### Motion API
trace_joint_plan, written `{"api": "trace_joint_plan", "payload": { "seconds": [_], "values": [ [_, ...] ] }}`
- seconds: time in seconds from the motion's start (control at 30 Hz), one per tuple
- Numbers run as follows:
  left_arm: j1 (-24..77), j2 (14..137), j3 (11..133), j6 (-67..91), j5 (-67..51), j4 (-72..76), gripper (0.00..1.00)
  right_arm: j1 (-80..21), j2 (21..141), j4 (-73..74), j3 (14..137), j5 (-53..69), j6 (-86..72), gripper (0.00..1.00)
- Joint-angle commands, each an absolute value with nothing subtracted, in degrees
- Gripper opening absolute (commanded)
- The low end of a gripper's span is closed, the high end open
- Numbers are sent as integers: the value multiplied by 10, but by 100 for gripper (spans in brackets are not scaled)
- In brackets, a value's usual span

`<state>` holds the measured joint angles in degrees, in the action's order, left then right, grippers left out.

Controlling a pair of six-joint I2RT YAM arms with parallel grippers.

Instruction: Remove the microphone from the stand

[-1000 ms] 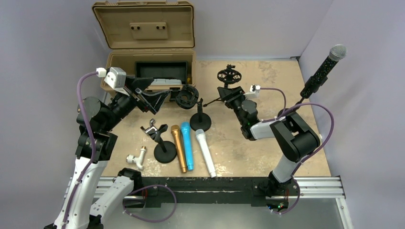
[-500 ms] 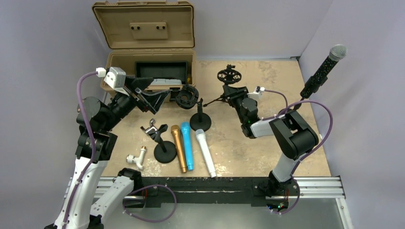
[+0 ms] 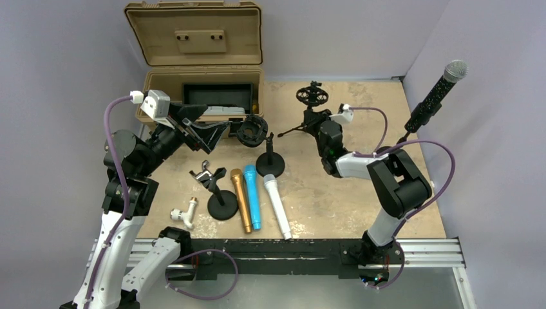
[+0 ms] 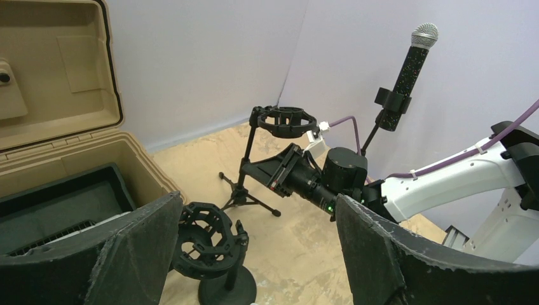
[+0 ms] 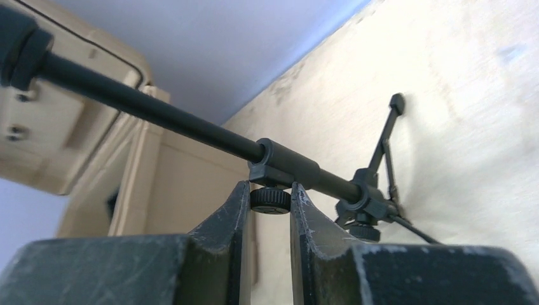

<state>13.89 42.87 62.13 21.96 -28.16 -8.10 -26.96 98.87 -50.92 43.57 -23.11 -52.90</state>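
A black glittery microphone with a silver head stands tilted in the clip of a stand at the far right; it also shows in the left wrist view. My right gripper is well left of it. In the right wrist view the gripper is shut on the small knurled knob under the pole of a black tripod stand that carries a shock mount. My left gripper is open and empty above the case's front, its fingers wide apart.
An open tan case stands at the back left. A shock mount on a round base, a clip stand, gold, blue and white microphones and a white adapter lie mid-table.
My right gripper has swung toward the back of the table with the tripod stand; the shock mount has moved up and slightly right. The left arm has not moved.
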Motion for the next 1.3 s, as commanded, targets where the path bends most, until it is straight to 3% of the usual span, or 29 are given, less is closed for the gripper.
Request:
{"api": "trace_joint_plan", "payload": {
  "seconds": [0.0,0.43,0.5,0.6,0.73,0.87,1.17,1.27],
  "values": [
    [134,428,622,225,-292,-53,88,-265,982,-368,460,-356,-327,0],
    [134,432,619,224,-289,-52,87,-325,966,-333,529,-433,-150,0],
    [134,431,620,224,-291,-52,88,-331,961,-349,527,-437,-136,9],
    [134,431,620,224,-290,-52,88,-325,953,-361,520,-389,-169,27],
    [134,432,619,223,-288,-53,88,-283,919,-384,472,-250,-283,39],
    [134,433,620,224,-290,-53,88,-240,878,-499,394,-109,-383,50],
    [134,434,621,225,-293,-53,88,-191,904,-586,365,18,-511,55],
    [134,437,622,225,-292,-54,88,-193,901,-523,383,8,-478,54]
  ]
}}
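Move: The collar knob of the tripod stand is already between the right fingertips, about 1 cm ahead of the hand point. The stand's empty ring holder is some 3 cm ahead and 13 cm above, and its tripod hub 2 cm ahead and 8 cm below. The shock mount sits about 18 cm left and 4 cm back, at hand height. From the left gripper the knob lies roughly 22 cm ahead, 23 cm right and 27 cm lower. Keep the right fingers shut on the collar knob and roll the wrist about 35 degrees counter-clockwise as seen from behind the hand, letting it drift 2 cm to the right. Then open the fingers to about half, let go of the knob, draw back some 3 cm and rise about 2 cm, rolling the wrist back. ##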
